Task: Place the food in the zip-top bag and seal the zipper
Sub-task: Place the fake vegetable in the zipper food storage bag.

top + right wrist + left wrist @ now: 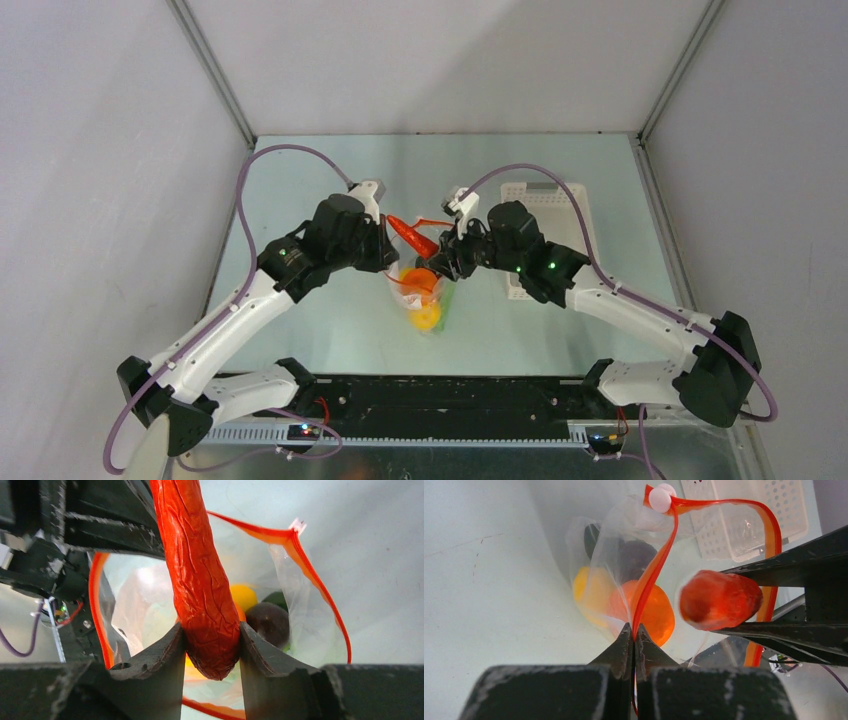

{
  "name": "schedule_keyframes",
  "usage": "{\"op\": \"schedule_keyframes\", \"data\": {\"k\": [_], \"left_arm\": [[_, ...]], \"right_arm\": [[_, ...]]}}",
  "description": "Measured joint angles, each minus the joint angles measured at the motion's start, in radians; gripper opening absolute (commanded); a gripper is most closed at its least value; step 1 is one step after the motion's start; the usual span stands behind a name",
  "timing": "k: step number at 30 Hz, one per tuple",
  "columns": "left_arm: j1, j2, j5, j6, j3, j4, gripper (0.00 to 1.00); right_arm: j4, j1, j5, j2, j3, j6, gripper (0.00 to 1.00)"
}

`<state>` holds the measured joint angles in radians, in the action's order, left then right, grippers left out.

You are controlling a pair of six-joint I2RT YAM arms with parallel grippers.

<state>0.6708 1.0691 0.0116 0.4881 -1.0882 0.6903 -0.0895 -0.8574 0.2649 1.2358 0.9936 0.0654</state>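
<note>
The clear zip-top bag point(425, 295) hangs at the table's centre with its mouth held open. My left gripper point(634, 632) is shut on the orange-red zipper point(659, 565) at the bag's rim. A white slider point(660, 499) sits on that strip. My right gripper point(210, 645) is shut on the thick end of the red chili point(200, 580), which is over the open mouth point(412, 235). Inside the bag lie an orange point(651, 610), a yellow lemon point(243, 596), a dark purple piece point(270, 622) and a green piece point(277, 600).
A white slotted basket point(550, 215) stands behind and to the right of the bag, close to my right arm. Grey enclosure walls rise on the left, the right and at the back. The arms' bases and a black rail point(450, 400) line the near edge.
</note>
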Motion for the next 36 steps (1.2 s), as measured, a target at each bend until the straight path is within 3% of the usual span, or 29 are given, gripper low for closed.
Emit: {"op": "schedule_keyframes", "data": {"k": [3,8,16,19,21,30,36], "left_arm": [[0.000,0.000,0.000,0.000,0.000,0.000,0.00],[0.000,0.000,0.000,0.000,0.000,0.000,0.00],[0.000,0.000,0.000,0.000,0.000,0.000,0.00],[0.000,0.000,0.000,0.000,0.000,0.000,0.00],[0.000,0.000,0.000,0.000,0.000,0.000,0.00],[0.000,-0.003,0.003,0.000,0.000,0.000,0.00],[0.000,-0.003,0.004,-0.001,0.000,0.000,0.00]], "right_arm": [[-0.035,-0.003,-0.019,0.008,0.000,-0.026,0.45],[-0.077,-0.005,-0.033,0.011,0.000,-0.063,0.65],[-0.079,-0.005,-0.058,0.008,0.000,-0.092,0.80],[-0.079,-0.006,-0.067,-0.006,0.000,-0.092,0.95],[-0.078,-0.006,-0.076,-0.025,0.000,-0.092,0.99],[-0.048,0.021,-0.241,-0.164,0.000,-0.007,0.99],[-0.099,0.249,-0.360,-0.204,0.008,0.176,0.99]]}}
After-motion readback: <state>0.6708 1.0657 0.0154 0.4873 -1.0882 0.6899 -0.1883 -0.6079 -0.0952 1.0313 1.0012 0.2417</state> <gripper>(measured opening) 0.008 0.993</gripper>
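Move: My right hand has the red pepper by its thick end, just over the mouth of the zipper bag; the inside of the bag is about 3 cm to the left, 1 cm back and some 8 below. In the bag, the orange vegetable sits about 4 cm back, 6 left and 11 down; the dark one 2 cm forward, 3 left, 11 down. The white basket stands roughly 31 cm right, 11 forward, 18 lower. From my left hand the bag's inside is 11 cm right, level ahead, about 7 down. I lower my right hand another 2 cm into the bag mouth, tipping its left side down slightly, and spread the fingers wide to let go of the red pepper. Then I lift clear of the bag by about 8 cm and swing right and forward towards the basket, some 12 cm to the right, turning clockwise some 35 degrees. My left hand stays still and keeps pinching the bag's rim. ##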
